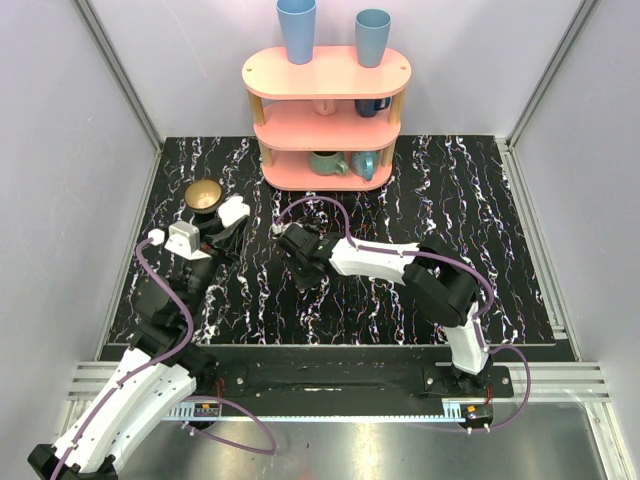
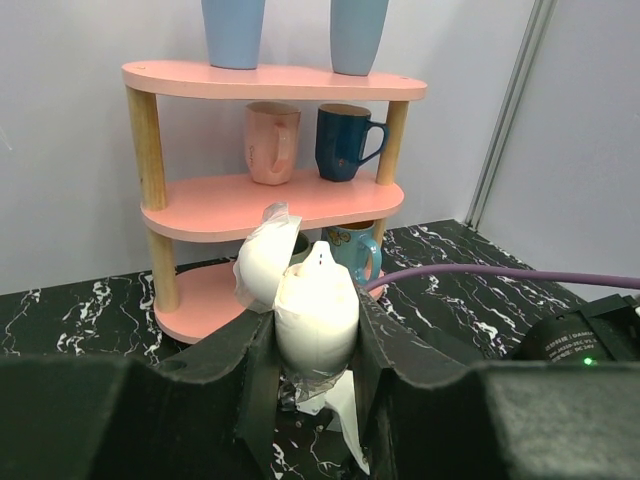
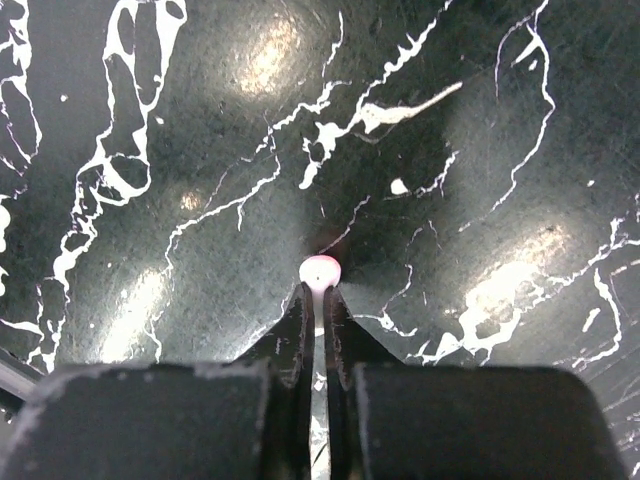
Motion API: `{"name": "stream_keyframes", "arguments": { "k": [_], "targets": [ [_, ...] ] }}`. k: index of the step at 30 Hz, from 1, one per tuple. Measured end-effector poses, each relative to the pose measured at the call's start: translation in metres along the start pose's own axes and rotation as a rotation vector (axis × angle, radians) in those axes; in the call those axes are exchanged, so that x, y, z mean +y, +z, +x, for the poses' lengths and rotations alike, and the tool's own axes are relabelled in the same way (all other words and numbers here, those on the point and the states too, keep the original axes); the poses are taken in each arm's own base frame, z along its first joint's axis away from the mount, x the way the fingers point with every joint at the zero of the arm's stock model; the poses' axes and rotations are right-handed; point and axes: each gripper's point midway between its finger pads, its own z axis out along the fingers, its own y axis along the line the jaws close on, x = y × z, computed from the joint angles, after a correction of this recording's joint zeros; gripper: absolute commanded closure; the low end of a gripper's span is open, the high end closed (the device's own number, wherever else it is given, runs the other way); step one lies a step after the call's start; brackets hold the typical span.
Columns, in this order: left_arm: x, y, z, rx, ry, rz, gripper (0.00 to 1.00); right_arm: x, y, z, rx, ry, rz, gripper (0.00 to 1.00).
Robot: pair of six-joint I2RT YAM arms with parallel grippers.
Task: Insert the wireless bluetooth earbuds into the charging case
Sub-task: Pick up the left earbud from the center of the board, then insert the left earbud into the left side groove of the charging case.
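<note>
My left gripper (image 2: 318, 335) is shut on the white charging case (image 2: 318, 310) and holds it above the table. The case's lid (image 2: 265, 262) is swung open to the left. In the top view the case (image 1: 236, 211) sits left of centre in the left gripper (image 1: 228, 222). My right gripper (image 3: 320, 293) points straight down at the marble tabletop and is shut on one tiny white earbud (image 3: 320, 270), which sticks out past the fingertips. In the top view the right gripper (image 1: 302, 258) is at the table's middle, right of the case. No other earbud shows.
A pink three-tier shelf (image 1: 327, 120) stands at the back with mugs on its levels and two blue cups (image 1: 297, 28) on top. A brown bowl-like cup (image 1: 203, 195) sits just behind the left gripper. A purple cable (image 2: 500, 275) runs along the right arm.
</note>
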Motion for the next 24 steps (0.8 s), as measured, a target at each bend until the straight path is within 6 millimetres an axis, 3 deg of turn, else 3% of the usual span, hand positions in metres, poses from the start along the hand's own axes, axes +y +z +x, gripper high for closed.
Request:
{"name": "stream_keyframes", "arguments": {
  "k": [4,7,12,18,24],
  "targets": [
    [-0.003,0.0,0.004,-0.005,0.032,0.028,1.0,-0.001,-0.01,-0.001,0.008,0.001,0.006,1.0],
    [-0.006,-0.001,0.016,0.001,0.07,0.059,1.0,0.0,-0.031,-0.01,-0.011,0.019,-0.005,1.0],
    [-0.007,-0.003,0.024,-0.009,0.143,0.09,1.0,-0.002,-0.091,-0.046,-0.104,0.145,-0.103,1.0],
    [-0.006,-0.001,0.012,-0.074,0.223,0.092,1.0,-0.014,-0.165,-0.088,-0.239,0.301,-0.204,1.0],
    [-0.007,0.005,0.006,-0.119,0.282,0.106,1.0,0.01,-0.232,-0.122,-0.321,0.393,-0.298,1.0]
  ]
}}
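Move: The charging case stands open, held up in the left fingers right at that hand's point, some 31 cm above the right hand, about 10 cm to its left and roughly level fore and aft. The earbud is already pinched in the right fingertips, low over the board. From the right hand the gold bowl lies about 27 cm ahead and 23 cm left, and the lowest shelf board about 33 cm ahead and 8 cm right. Rising fast from the board, the right hand carries the earbud up about 26 cm towards the height of the case, drifting some 3 cm right, its grip kept shut. On the way its fingers swing up and round to its left by some 30 degrees. The left hand keeps hold of the case, dips about 2 cm and comes back up, tipping its fingers upward and rolling its left side up. ##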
